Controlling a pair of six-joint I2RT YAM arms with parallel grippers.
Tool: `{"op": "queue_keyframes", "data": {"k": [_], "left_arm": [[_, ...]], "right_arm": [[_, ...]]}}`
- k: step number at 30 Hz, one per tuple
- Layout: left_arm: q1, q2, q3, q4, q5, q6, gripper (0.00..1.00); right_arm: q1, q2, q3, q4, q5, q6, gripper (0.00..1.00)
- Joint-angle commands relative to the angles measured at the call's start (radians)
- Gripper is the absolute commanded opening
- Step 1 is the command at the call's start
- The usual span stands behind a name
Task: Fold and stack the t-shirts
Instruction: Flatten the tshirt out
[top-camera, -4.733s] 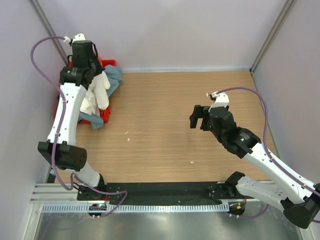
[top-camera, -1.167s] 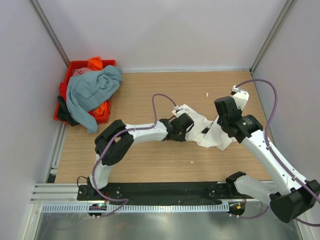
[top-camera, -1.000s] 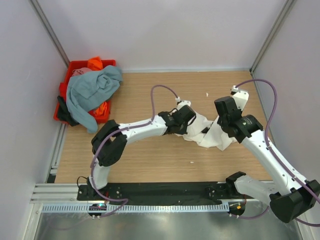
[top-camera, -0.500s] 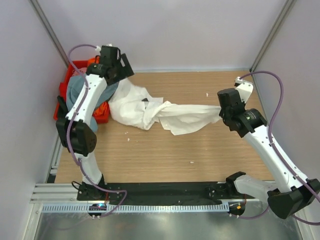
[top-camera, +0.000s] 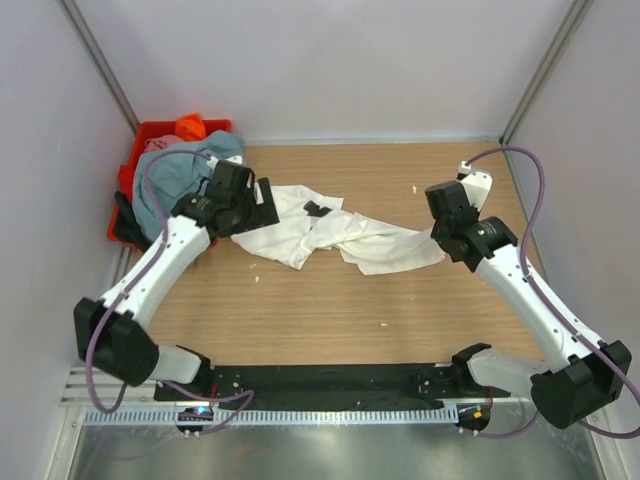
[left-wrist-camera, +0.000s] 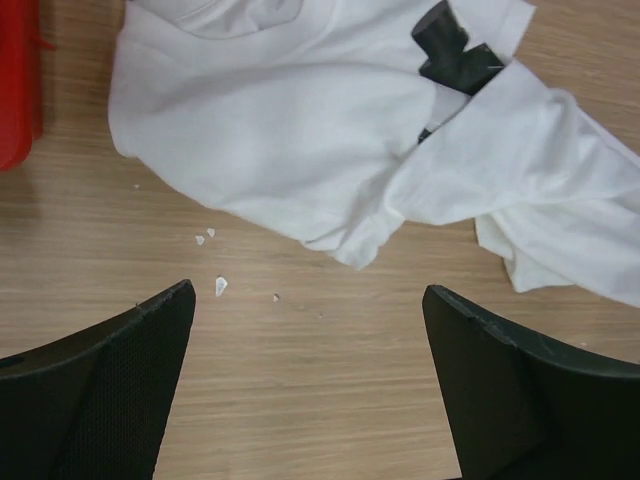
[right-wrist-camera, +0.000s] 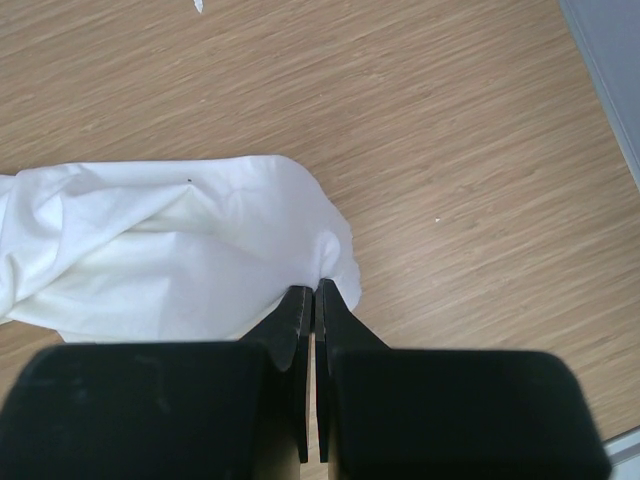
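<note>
A white t-shirt (top-camera: 340, 235) with a black print (top-camera: 318, 209) lies crumpled across the middle of the table. My right gripper (top-camera: 442, 238) is shut on its right edge; the right wrist view shows the jaws (right-wrist-camera: 316, 292) pinching a fold of the white t-shirt (right-wrist-camera: 170, 250). My left gripper (top-camera: 262, 208) hovers at the shirt's left end, open. In the left wrist view its fingers (left-wrist-camera: 110, 380) stand wide apart over bare wood, with the white t-shirt (left-wrist-camera: 300, 130) and its black print (left-wrist-camera: 455, 55) just ahead. A grey-blue t-shirt (top-camera: 175, 175) and an orange one (top-camera: 190, 127) lie in the crate.
The red crate (top-camera: 160, 125) sits at the far left corner, beside the left wall; its corner (left-wrist-camera: 15, 80) shows in the left wrist view. Small white crumbs (left-wrist-camera: 215, 285) lie on the wood. Walls enclose the table on three sides.
My left gripper has opened and let go of the white t-shirt, then come down from beside the crate toward the table. The shirt has slumped onto the wood. The right gripper has closed on the shirt.
</note>
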Motion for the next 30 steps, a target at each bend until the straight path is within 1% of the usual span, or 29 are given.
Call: {"op": "queue_keyframes", "data": {"k": [1, 3, 7, 8, 13, 17, 23, 30], "left_arm": [[-0.058, -0.122, -0.118, 0.107, -0.087, -0.018, 0.95], [-0.098, -0.143, -0.211, 0.168, -0.099, -0.028, 0.94], [-0.167, -0.105, -0.287, 0.220, -0.121, -0.051, 0.93], [-0.196, -0.070, -0.291, 0.225, -0.128, -0.056, 0.92], [-0.256, 0.007, -0.305, 0.273, -0.167, -0.065, 0.92], [-0.291, 0.043, -0.327, 0.314, -0.164, -0.073, 0.96], [-0.324, 0.086, -0.327, 0.346, -0.196, -0.073, 0.98], [-0.344, 0.201, -0.274, 0.360, -0.225, -0.064, 0.97]], "right_arm": [[-0.005, 0.015, -0.010, 0.049, -0.010, -0.010, 0.01], [-0.005, 0.018, -0.010, 0.049, -0.017, -0.010, 0.01], [-0.005, 0.016, -0.010, 0.049, -0.040, -0.002, 0.01], [-0.005, 0.015, -0.012, 0.050, -0.045, 0.001, 0.01], [-0.006, -0.002, -0.033, 0.049, -0.063, 0.010, 0.01], [-0.005, -0.019, -0.058, 0.050, -0.079, 0.008, 0.01], [-0.006, -0.024, -0.075, 0.058, -0.092, -0.002, 0.01], [-0.005, -0.024, -0.093, 0.081, -0.092, -0.019, 0.01]]}}
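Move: The white t-shirt's near corner lies some 8 cm right of the open left gripper, about 2 cm back and roughly 17 cm below it. The black tag on the shirt is about 12 cm ahead and 12 cm right of that gripper; the red bin is some 18 cm ahead and 20 cm left. The right gripper still pinches the shirt's raised right end; from there the near corner is about 34 cm left, 2 cm ahead and 20 cm below. Bring the open left gripper down about 13 cm towards the white shirt's near corner, carrying it to the right and back after a slight initial rise; turn the wrist some 10 degrees clockwise, and stop just above and short of the corner, fingers wide. Meanwhile keep the right gripper shut on its end of the shirt and lower it roughly 3 cm. ##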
